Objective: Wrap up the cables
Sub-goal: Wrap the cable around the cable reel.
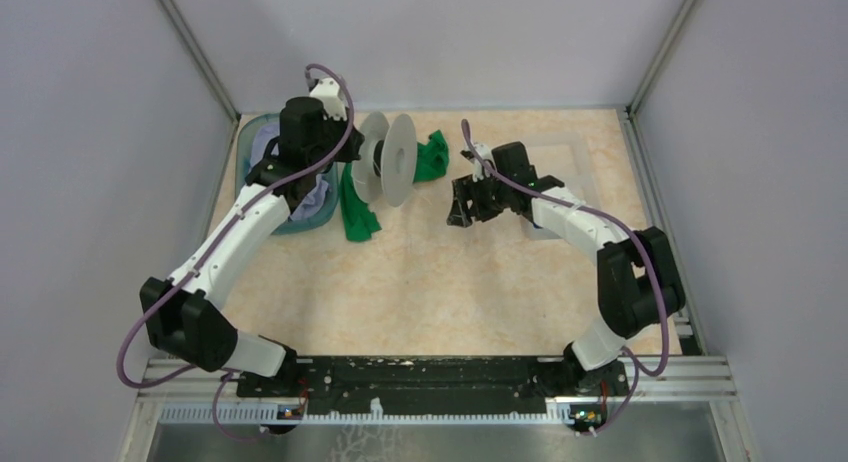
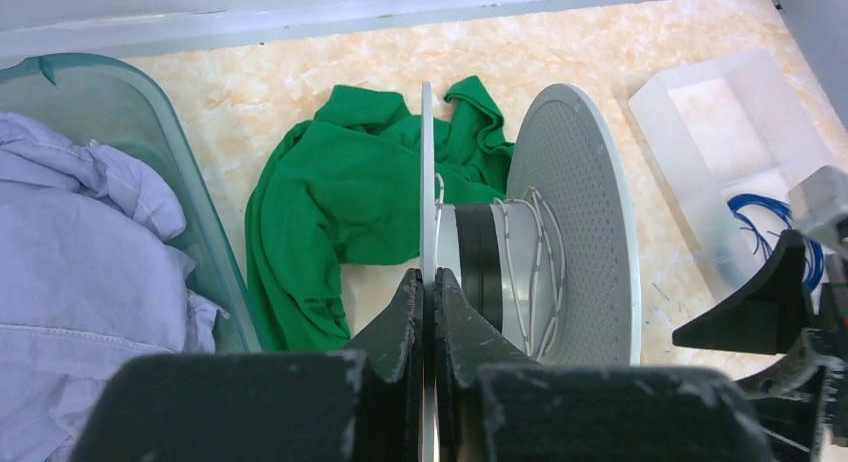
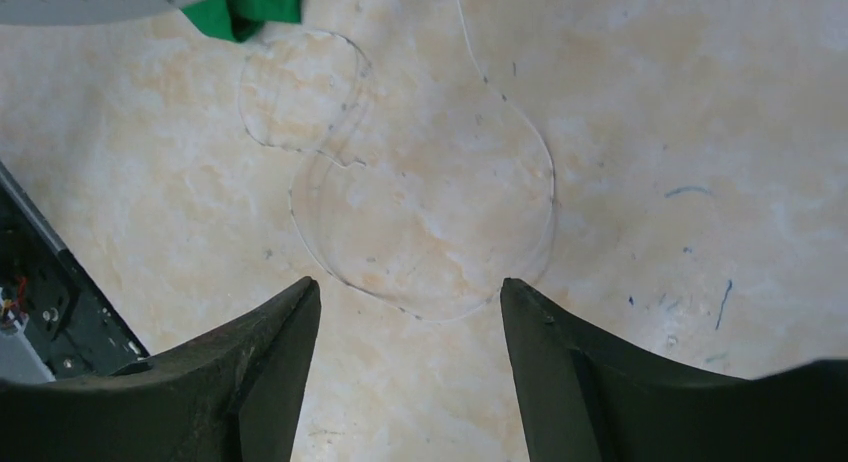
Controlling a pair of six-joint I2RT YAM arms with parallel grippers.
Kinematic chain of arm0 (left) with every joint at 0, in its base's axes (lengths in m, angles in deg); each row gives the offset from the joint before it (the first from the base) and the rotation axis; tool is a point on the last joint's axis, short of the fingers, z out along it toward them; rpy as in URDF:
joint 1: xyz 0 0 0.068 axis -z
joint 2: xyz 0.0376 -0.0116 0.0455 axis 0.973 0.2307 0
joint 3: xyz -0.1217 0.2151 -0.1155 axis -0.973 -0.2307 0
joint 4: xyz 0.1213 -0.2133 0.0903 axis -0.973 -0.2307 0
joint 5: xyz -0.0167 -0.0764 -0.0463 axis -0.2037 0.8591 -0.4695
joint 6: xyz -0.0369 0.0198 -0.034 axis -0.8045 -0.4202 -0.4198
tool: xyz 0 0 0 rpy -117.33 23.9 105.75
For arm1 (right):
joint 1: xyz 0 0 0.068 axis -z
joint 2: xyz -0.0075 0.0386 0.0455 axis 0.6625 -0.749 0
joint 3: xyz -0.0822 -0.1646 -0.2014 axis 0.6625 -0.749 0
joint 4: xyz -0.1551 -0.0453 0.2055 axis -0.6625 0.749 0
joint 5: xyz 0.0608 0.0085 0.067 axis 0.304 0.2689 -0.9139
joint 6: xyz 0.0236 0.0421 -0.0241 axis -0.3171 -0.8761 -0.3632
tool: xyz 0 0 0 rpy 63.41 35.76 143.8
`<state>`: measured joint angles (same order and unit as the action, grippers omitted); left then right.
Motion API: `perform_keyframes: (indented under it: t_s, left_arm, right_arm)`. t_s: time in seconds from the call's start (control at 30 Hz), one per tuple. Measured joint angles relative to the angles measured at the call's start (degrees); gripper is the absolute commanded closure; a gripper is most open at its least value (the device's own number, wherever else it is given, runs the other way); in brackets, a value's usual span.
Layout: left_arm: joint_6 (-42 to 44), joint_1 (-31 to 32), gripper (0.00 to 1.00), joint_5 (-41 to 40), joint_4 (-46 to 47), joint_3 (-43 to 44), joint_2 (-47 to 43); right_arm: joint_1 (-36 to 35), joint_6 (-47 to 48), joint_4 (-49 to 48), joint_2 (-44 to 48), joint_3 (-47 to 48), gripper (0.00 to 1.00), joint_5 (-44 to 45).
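Note:
A hair-thin whitish cable (image 3: 552, 192) lies in loose loops on the table, just ahead of my right gripper (image 3: 410, 287). That gripper is open, with nothing between its fingers. A few turns of whitish cable (image 2: 530, 262) sit on the core of the pale-grey spool (image 2: 570, 222). My left gripper (image 2: 428, 277) is shut on the thin near flange of that spool and holds it on edge. In the top view the left gripper (image 1: 352, 150) is at the spool (image 1: 392, 160) and the right gripper (image 1: 458, 207) is to its right. A dark blue cable (image 2: 770, 217) lies coiled in a clear tray (image 2: 690, 132).
A green cloth (image 1: 356, 214) lies crumpled under and behind the spool. A teal basket (image 1: 300, 220) with a lavender cloth (image 2: 80, 252) stands at the back left. The clear tray (image 1: 565, 152) sits at the back right. Grey walls close in three sides.

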<state>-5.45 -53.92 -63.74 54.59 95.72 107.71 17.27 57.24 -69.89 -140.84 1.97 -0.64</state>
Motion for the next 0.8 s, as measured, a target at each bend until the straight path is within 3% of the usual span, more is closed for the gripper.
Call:
perform_keyframes:
  t_s: [0.17, 0.53, 0.67, 0.8]
  left_arm:
    - [-0.9, 0.0, 1.00, 0.0, -0.5, 0.4, 0.2]
    - [-0.9, 0.0, 1.00, 0.0, -1.3, 0.4, 0.3]
    - [-0.9, 0.0, 1.00, 0.0, -1.3, 0.4, 0.3]
    - [-0.8, 0.0, 1.00, 0.4, -1.0, 0.4, 0.3]
  right_arm:
    - [-0.4, -1.2, 0.9, -0.2, -2.4, 0.33, 4.4]
    - [-1.6, -2.0, -0.5, -8.6, -2.9, 0.46, 12.7]
    - [-2.8, -2.1, -0.7, -9.9, -3.2, 0.54, 14.4]
    - [-4.6, -1.9, -2.1, -10.0, -3.6, 0.69, 16.1]
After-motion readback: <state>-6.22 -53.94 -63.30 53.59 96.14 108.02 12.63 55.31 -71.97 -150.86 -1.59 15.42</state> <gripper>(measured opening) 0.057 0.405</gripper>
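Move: The loose white cable to be picked up next lies almost under the right hand, about 11 cm below, 2 cm to its right and level fore-and-aft. From that hand the cable reel is held some 14 cm left, 7 cm farther out and 12 cm higher; the clear box stands about 20 cm right, 6 cm out and 11 cm down. From the left hand, that cable lies roughly 22 cm right, 9 cm back and 27 cm below. The right hand sinks roughly 10 cm to the loose cable, wrist steepening some 15 degrees, fingers closing partway. ##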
